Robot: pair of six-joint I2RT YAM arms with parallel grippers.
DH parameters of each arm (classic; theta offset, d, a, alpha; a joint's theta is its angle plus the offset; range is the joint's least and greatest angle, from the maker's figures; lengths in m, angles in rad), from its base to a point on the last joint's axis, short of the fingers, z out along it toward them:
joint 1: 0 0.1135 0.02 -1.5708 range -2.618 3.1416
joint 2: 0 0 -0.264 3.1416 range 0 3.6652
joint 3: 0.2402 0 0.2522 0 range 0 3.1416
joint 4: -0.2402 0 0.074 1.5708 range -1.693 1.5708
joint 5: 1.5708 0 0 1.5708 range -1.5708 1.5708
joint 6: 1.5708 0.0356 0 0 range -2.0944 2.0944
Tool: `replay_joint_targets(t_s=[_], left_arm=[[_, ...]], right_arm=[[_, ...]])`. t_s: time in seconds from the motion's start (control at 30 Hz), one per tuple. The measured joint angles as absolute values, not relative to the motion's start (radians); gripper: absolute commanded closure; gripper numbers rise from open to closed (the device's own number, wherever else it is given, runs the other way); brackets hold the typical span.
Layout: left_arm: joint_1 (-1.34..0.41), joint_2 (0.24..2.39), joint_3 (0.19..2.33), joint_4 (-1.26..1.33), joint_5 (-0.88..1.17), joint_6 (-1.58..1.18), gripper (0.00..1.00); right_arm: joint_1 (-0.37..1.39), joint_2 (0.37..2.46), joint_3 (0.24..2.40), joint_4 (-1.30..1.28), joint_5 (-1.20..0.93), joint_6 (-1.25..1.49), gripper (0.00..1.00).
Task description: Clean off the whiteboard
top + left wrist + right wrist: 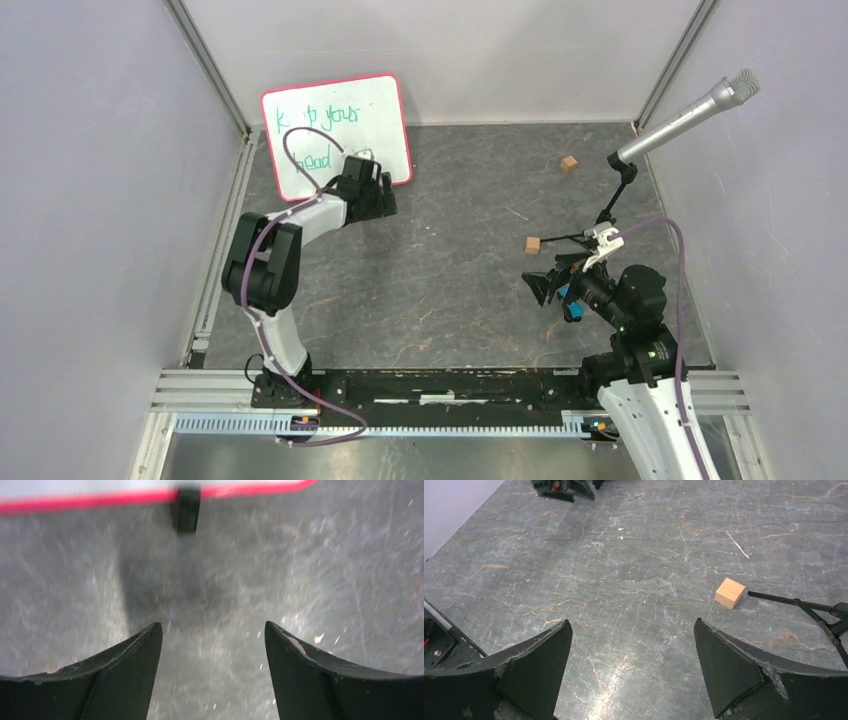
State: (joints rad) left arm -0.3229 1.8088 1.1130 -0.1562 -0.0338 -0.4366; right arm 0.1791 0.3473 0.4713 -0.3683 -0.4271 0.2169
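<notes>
The whiteboard (335,135) leans at the back left, white with a red rim and green handwriting. My left gripper (380,192) is just in front of its lower right corner. In the left wrist view its jaws stand wide apart and empty (213,630) over the table. The board's red rim (100,501) and a black clip foot (187,512) lie close ahead, blurred. My right gripper (545,285) is at the right, far from the board. It is open and empty above the table (633,625).
Two small wooden cubes lie on the dark stone table, one (533,245) near the right gripper, also in the right wrist view (729,593), and one (569,163) further back. A microphone (690,115) on a black stand (615,195) is at the right. Walls close in on the sides.
</notes>
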Motion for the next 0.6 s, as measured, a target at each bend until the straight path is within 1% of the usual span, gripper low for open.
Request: replay_joint_targets(t_s=[0.07,0.1,0.2,0.3,0.37,0.5,0.6], left_arm=[[-0.323,1.864,1.187,-0.154,-0.060,-0.425,0.24],[-0.323,1.887,1.221,-0.157,-0.074,-0.421,0.28],[-0.323,1.948,1.318,-0.172,-0.104,-0.406,0.35],[-0.323,2.000,1.386,-0.185,-0.140,-0.390,0.44],[-0.323,2.021,1.402,-0.191,-0.159,-0.381,0.48],[-0.323,2.058,1.424,-0.215,-0.187,-0.376,0.54],[-0.323,2.082,1.442,-0.227,-0.202,-0.374,0.55]], right_arm=[[0.179,0.334,0.480,-0.386,-0.435,0.212,0.02],[0.179,0.325,0.485,-0.397,-0.439,0.210,0.02],[0.179,0.300,0.508,-0.432,-0.450,0.204,0.02],[0.181,0.293,0.524,-0.440,-0.464,0.204,0.02],[0.181,0.296,0.527,-0.445,-0.466,0.204,0.02],[0.181,0.297,0.532,-0.469,-0.443,0.204,0.02],[0.181,0.288,0.533,-0.481,-0.416,0.204,0.02]])
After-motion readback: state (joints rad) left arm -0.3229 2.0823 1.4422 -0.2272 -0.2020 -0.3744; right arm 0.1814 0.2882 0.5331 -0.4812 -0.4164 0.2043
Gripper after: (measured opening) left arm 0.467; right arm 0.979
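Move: The left hand's target, the small black block at the whiteboard's lower edge, lies about 9 cm ahead, 1 cm to its left and 3 cm lower. The whiteboard's middle is roughly 17 cm ahead and 11 cm to the left, a little above the hand; the written "high." is some 15 cm ahead and 5 cm left, about level with it. From the right hand the block lies about 31 cm ahead, 32 cm left and 18 cm below. The left hand reaches about 7 cm forward to the black block, then dips slightly, fingers closing to half-open. ##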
